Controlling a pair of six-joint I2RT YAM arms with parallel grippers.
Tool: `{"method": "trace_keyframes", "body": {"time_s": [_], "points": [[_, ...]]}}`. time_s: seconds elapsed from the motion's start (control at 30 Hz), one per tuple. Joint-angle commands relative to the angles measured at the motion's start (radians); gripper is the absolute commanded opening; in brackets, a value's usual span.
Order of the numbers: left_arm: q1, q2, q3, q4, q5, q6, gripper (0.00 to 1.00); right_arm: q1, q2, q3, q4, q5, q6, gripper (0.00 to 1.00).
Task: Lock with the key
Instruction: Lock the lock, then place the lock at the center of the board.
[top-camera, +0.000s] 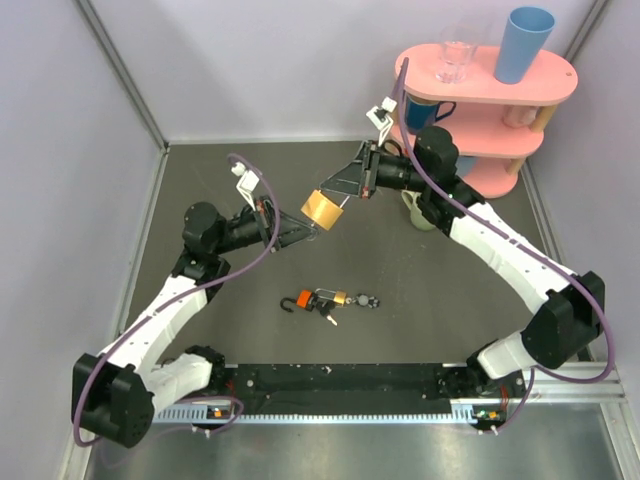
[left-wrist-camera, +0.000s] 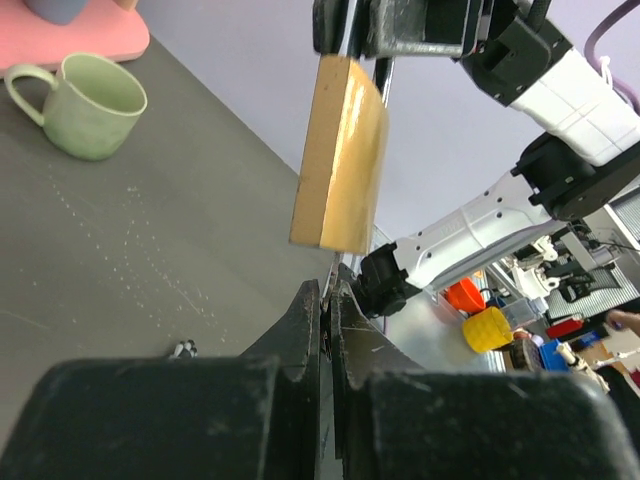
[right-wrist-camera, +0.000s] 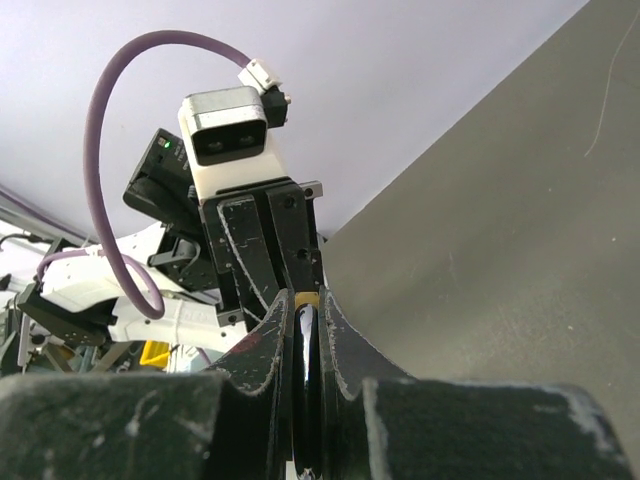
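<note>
A large brass padlock (top-camera: 323, 210) hangs in the air over the middle of the table. My right gripper (top-camera: 350, 183) is shut on its silver shackle (right-wrist-camera: 307, 350), and a sliver of the brass body (right-wrist-camera: 308, 298) shows past the fingertips. From below left, my left gripper (top-camera: 303, 229) is shut on the key (left-wrist-camera: 330, 274), a thin silver blade. The key's tip points up at the underside of the brass padlock (left-wrist-camera: 340, 160). Whether the tip is inside the keyhole is hidden. In its own wrist view the left gripper (left-wrist-camera: 328, 292) has its jaws pressed almost together on the blade.
On the table between the arms lie an orange-and-black padlock (top-camera: 308, 300), a few small keys (top-camera: 328, 316), a tiny brass padlock (top-camera: 341, 298) and a ring (top-camera: 366, 300). A green mug (left-wrist-camera: 95, 105) stands by the pink shelf (top-camera: 500, 120) at the back right.
</note>
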Motion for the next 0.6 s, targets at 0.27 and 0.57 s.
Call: {"method": "trace_keyframes", "body": {"time_s": [0.27,0.57], "points": [[0.001,-0.102,-0.108,-0.065,0.048,0.058,0.0,-0.038,-0.103,0.001,0.114,0.066,-0.017,0.0],[0.001,-0.161,-0.171,-0.128,0.034,0.1,0.0,-0.058,-0.13,-0.034,0.111,0.072,-0.02,0.0]]}}
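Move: The padlock's body sits just off the left fingertips, about 3 cm ahead, 2 cm to the right and 4 cm higher, with the key bridging the gap. From the right hand, which holds the shackle, the body is roughly 2 cm back, 3 cm to the left and 2 cm lower. The green mug stands about 12 cm ahead of the right hand, 20 cm to its right and some 34 cm below. Keep the left fingers shut on the key and draw it out of the padlock's underside, bringing the left gripper down about 5 cm and back 3 cm, quickening as you go. Hold the shackle with the right gripper, first sinking about 1.5 cm, then swinging right and forward some 2.5 cm, slightly up, with a small clockwise turn, away from the left hand. ##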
